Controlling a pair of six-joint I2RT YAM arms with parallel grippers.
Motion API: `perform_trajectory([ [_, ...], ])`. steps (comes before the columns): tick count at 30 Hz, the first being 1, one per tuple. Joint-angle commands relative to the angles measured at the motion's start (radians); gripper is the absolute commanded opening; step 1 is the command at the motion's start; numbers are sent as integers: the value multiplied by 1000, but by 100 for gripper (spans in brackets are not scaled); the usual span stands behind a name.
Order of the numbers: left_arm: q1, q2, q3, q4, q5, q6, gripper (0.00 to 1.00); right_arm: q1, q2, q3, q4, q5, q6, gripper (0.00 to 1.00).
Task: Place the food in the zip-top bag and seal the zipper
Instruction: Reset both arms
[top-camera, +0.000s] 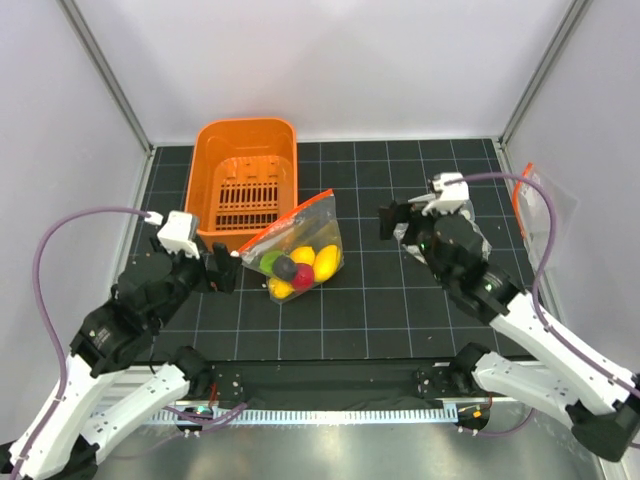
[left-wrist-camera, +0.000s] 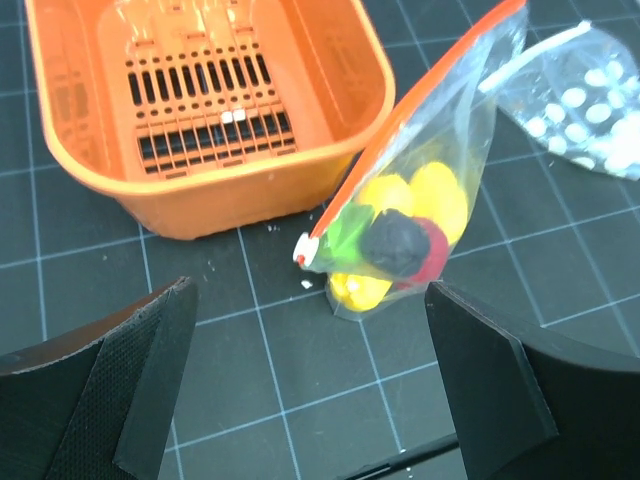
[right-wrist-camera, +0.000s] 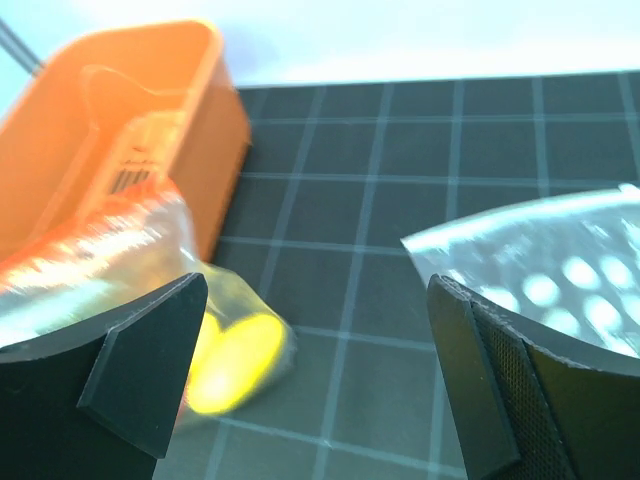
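Note:
The zip-top bag (top-camera: 300, 240) lies on the black mat in front of the basket, and the food (top-camera: 303, 265) is inside it. Through the plastic I see yellow (left-wrist-camera: 440, 195), dark purple (left-wrist-camera: 395, 245), red (left-wrist-camera: 437, 255) and green (left-wrist-camera: 345, 232) pieces. The zipper (left-wrist-camera: 425, 105) runs as one orange-red line along the bag's upper edge. My left gripper (top-camera: 222, 271) is open just left of the bag's corner, and nothing is between its fingers (left-wrist-camera: 150, 385). My right gripper (top-camera: 396, 224) is open to the right of the bag, apart from it, with nothing between its fingers (right-wrist-camera: 140, 370).
An orange basket (top-camera: 245, 140) stands behind the bag, touching its zipper edge. A clear bag printed with white dots (right-wrist-camera: 560, 270) lies under my right wrist. Another clear pouch with an orange strip (top-camera: 535, 205) leans at the right wall.

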Motion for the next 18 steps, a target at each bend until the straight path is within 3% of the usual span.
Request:
perform_trajectory([
  [1, 0, -38, -94, 76, 16, 2, 100, 2, -75, -142, -47, 85, -3, 100],
  [9, 0, -126, -167, 70, 5, -15, 100, 2, -238, -365, -21, 227, 133, 100],
  [18, 0, -256, -259, 102, 22, -6, 100, 2, -299, -329, -179, 316, 213, 100],
])
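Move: The filled zip-top bag stands about 10 cm ahead of my left hand, 11 cm to its right and some 21 cm below. The orange basket's middle is 29 cm ahead of that hand, 2 cm left and 22 cm below. From my right hand the filled bag lies about 22 cm left, level fore and aft, 21 cm below; the dotted bag lies 11 cm ahead, 14 cm right and 28 cm below. Both my hands are empty and stay wide open, touching nothing. I bring the right one down about 12 cm, swinging it right and somewhat back over the table, towards the dotted bag's side, while it turns roughly 15 degrees clockwise and tips down a little. My left hand sinks some 5 cm early on, then eases slightly back at about that height. ##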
